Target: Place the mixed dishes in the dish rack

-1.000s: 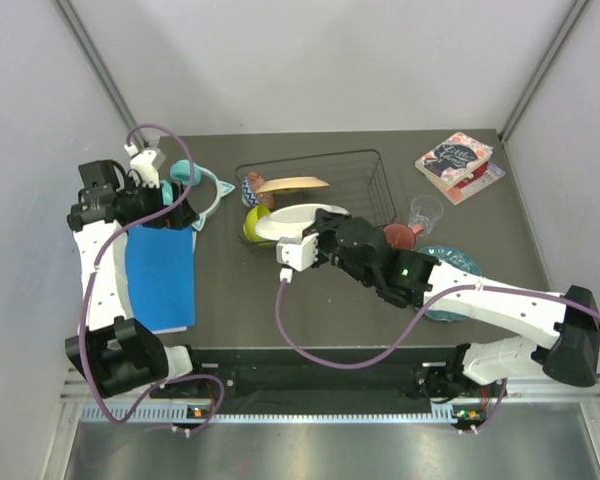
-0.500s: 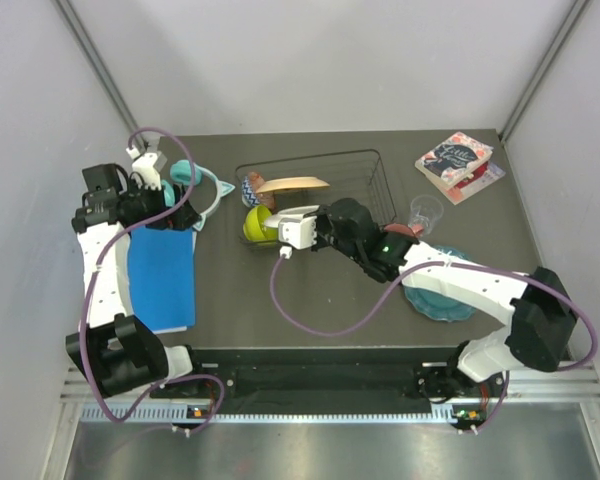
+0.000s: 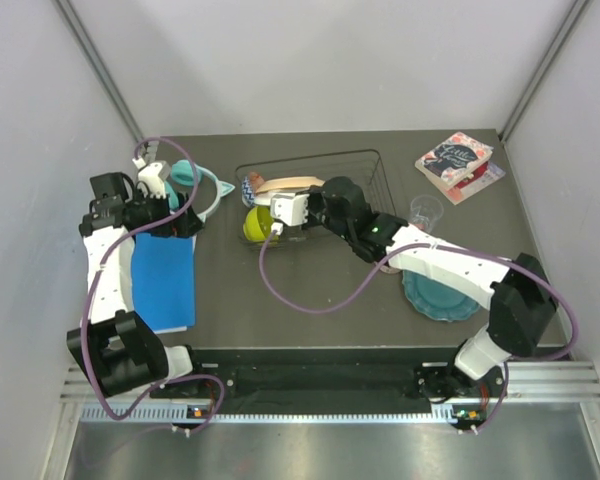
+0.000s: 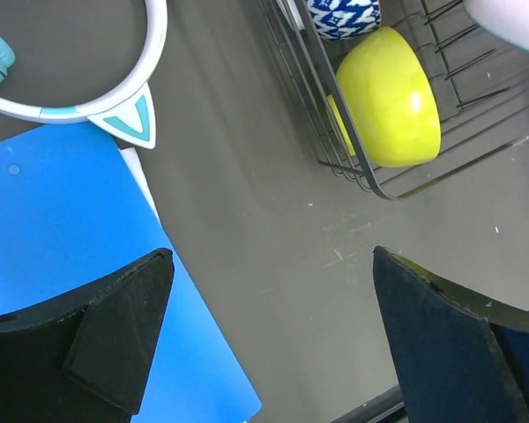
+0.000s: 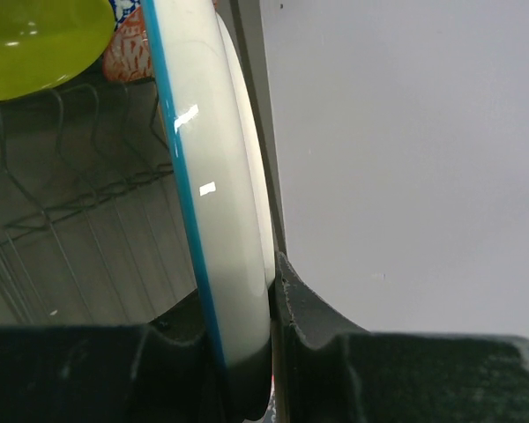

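My right gripper [image 5: 247, 300] is shut on the rim of a white plate [image 5: 220, 176] with a blue edge, held upright over the black wire dish rack [image 3: 375, 170], whose prongs [image 5: 70, 203] stand below it. In the rack sit a yellow-green bowl [image 3: 255, 225], a red-blue patterned bowl [image 3: 252, 188] and a cream plate [image 3: 292, 183]. On the table at the right lies a teal scalloped plate [image 3: 442, 295], partly under the right arm. My left gripper [image 4: 273, 326] hangs open and holds nothing, over bare table left of the rack. The mug is hidden.
A blue folder [image 3: 160, 275] lies at the left, with teal cat-ear headphones [image 3: 205, 185] behind it. Floral books [image 3: 455, 160] sit at the back right. A clear cup [image 3: 427, 210] stands right of the rack.
The right arm has carried the white plate back and to the left, from the rack's front edge to over the rack. The left gripper has shifted slightly to the right.
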Tool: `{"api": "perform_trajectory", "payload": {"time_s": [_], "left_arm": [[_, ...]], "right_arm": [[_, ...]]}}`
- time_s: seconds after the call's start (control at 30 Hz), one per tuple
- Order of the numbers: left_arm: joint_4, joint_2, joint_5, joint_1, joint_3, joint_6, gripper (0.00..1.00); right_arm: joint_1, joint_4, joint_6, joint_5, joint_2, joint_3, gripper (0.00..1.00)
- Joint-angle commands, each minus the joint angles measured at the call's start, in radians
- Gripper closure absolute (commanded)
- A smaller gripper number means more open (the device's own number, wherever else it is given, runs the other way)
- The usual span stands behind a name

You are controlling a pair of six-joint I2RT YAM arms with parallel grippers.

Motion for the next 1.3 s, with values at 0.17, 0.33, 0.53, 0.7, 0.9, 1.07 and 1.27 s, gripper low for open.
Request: {"api": "perform_trajectory", "payload": {"time_s": [0.17, 0.33, 0.53, 0.7, 0.9, 1.07, 1.27], "left_arm": [[0.071, -0.014, 0.029, 0.003, -0.024, 0.01, 0.01], [0.084, -0.009, 0.033, 0.003, -0.027, 0.002, 0.01], [0.087, -0.004, 0.035, 0.003, -0.027, -0.004, 0.01], [0.09, -0.004, 0.033, 0.003, -0.029, -0.004, 0.01], [0.091, 0.003, 0.039, 0.003, -0.03, -0.008, 0.01], [0.099, 0.002, 0.044, 0.002, -0.038, -0.013, 0.01], [0.102, -0.001, 0.052, 0.002, -0.047, -0.021, 0.01]], "right_arm": [[-0.054, 0.183, 0.027, -0.061, 0.054, 0.156, 1.0], [-0.063, 0.19, 0.05, -0.069, 0.078, 0.151, 1.0], [-0.079, 0.213, 0.057, -0.081, 0.095, 0.134, 1.0], [-0.1, 0.227, 0.065, -0.09, 0.112, 0.147, 1.0], [-0.1, 0.213, 0.056, -0.083, 0.103, 0.159, 1.0], [-0.097, 0.212, 0.045, -0.081, 0.074, 0.136, 1.0], [-0.097, 0.227, 0.071, -0.092, 0.112, 0.114, 1.0]]}}
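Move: The right hand still holds the watermelon plate by its right-hand edge. The rack slot for it lies about 9 cm to the left, 4 cm ahead and some 9 cm lower. The bird plate stands just beyond, roughly 6 cm ahead and 6 cm left; the lime bowl is about 13 cm left and 3 cm back, the red-blue bowl some 15 cm left and 4 cm ahead. From the idle left hand, the slot is about 21 cm right and 5 cm ahead. The right arm carries the upright watermelon plate about 4 cm forward and some 3.5 cm down into the rack, towards the near face of the bird plate, first going almost level, then sinking as it goes on forward. The wrist tips down about 5 degrees, the fingers keep their pinch on the plate's edge, and the hand then eases to a stop and holds it there without letting go. ##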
